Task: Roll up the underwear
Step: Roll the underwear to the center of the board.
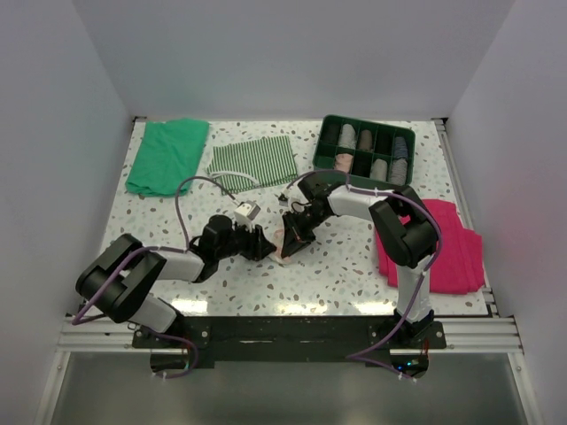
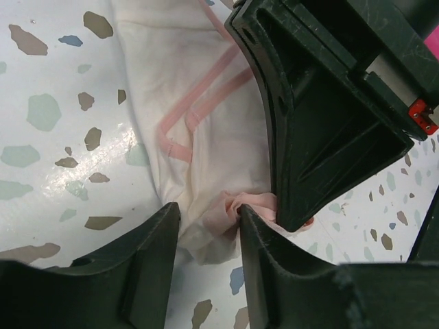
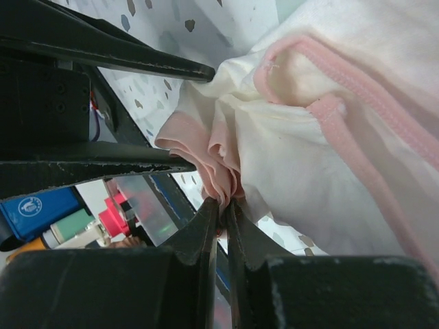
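Observation:
The underwear (image 1: 285, 246) lies crumpled on the speckled table between my two grippers, pale cream-pink with darker pink edging (image 2: 206, 110). My right gripper (image 3: 222, 203) is shut on a bunched pink fold of the underwear (image 3: 309, 157) at its edge. In the left wrist view its black finger (image 2: 322, 116) comes down onto that fold. My left gripper (image 2: 208, 212) straddles the garment's lower corner. Its jaws stand apart, the right finger touching the pink bunch. From above, the left gripper (image 1: 263, 243) and the right gripper (image 1: 292, 235) nearly meet.
A green cloth (image 1: 166, 155) and a green-and-white striped cloth (image 1: 252, 162) lie at the back left. A dark green divided tray (image 1: 363, 121) holding several rolls stands at the back right. A magenta cloth (image 1: 443, 248) lies by the right arm.

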Robot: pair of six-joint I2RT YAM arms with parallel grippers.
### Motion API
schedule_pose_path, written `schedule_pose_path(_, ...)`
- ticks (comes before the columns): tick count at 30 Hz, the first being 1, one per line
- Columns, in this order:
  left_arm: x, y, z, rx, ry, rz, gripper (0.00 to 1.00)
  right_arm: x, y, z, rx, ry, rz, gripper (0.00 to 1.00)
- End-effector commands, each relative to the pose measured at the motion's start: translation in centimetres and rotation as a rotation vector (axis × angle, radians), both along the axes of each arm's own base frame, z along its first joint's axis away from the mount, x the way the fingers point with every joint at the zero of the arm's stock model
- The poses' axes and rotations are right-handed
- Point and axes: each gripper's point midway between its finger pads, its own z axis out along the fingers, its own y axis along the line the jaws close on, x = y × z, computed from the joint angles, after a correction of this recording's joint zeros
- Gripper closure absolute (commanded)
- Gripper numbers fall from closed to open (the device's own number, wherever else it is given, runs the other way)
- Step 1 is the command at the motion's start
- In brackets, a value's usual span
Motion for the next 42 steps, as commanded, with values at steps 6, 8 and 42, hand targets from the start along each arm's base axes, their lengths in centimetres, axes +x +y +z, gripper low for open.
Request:
schedule_pose_path(6, 1.5, -1.4, 0.3, -0.019, -0.031, -0.022, 0.71, 0.3, 0.5, 0.9, 0.028, -0.006, 0.015, 1.0)
schedule_pose_path(8, 1.4, -1.5, -0.1, -0.016, -0.02, -0.032, 0.76, 0.5, 0.7, 1.0, 0.035, -0.009, 0.011, 1.0)
schedule_pose_path(42, 0.9, -2.1, -2.2, 0.032, 0.088, -0.077, 0.88, 3.5, -1.8, 2.1, -0.277, -0.642, -0.099, 0.54)
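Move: The left hand's half-open fingers straddle the left end of the rolled underwear. The roll's middle is level with them, some 4 cm to the right and 2 cm lower, and the unrolled strip lies about 5 cm ahead and 2 cm right. The striped cloth is some 23 cm ahead and 5 cm left. The right gripper already pinches the roll's right end, the roll's middle about 2 cm ahead, 2 cm left and 1 cm below. The left fingers close on the roll's left end and pinch it, settling about 1.5 cm down and 2.5 cm to the right as they go. Then the right fingers open, let go of the right end and swing up about 7 cm, forward and to the right. They drop back some 4 cm towards that end, held open, the wrist having turned some 35 degrees to bring the fingertips outward. ##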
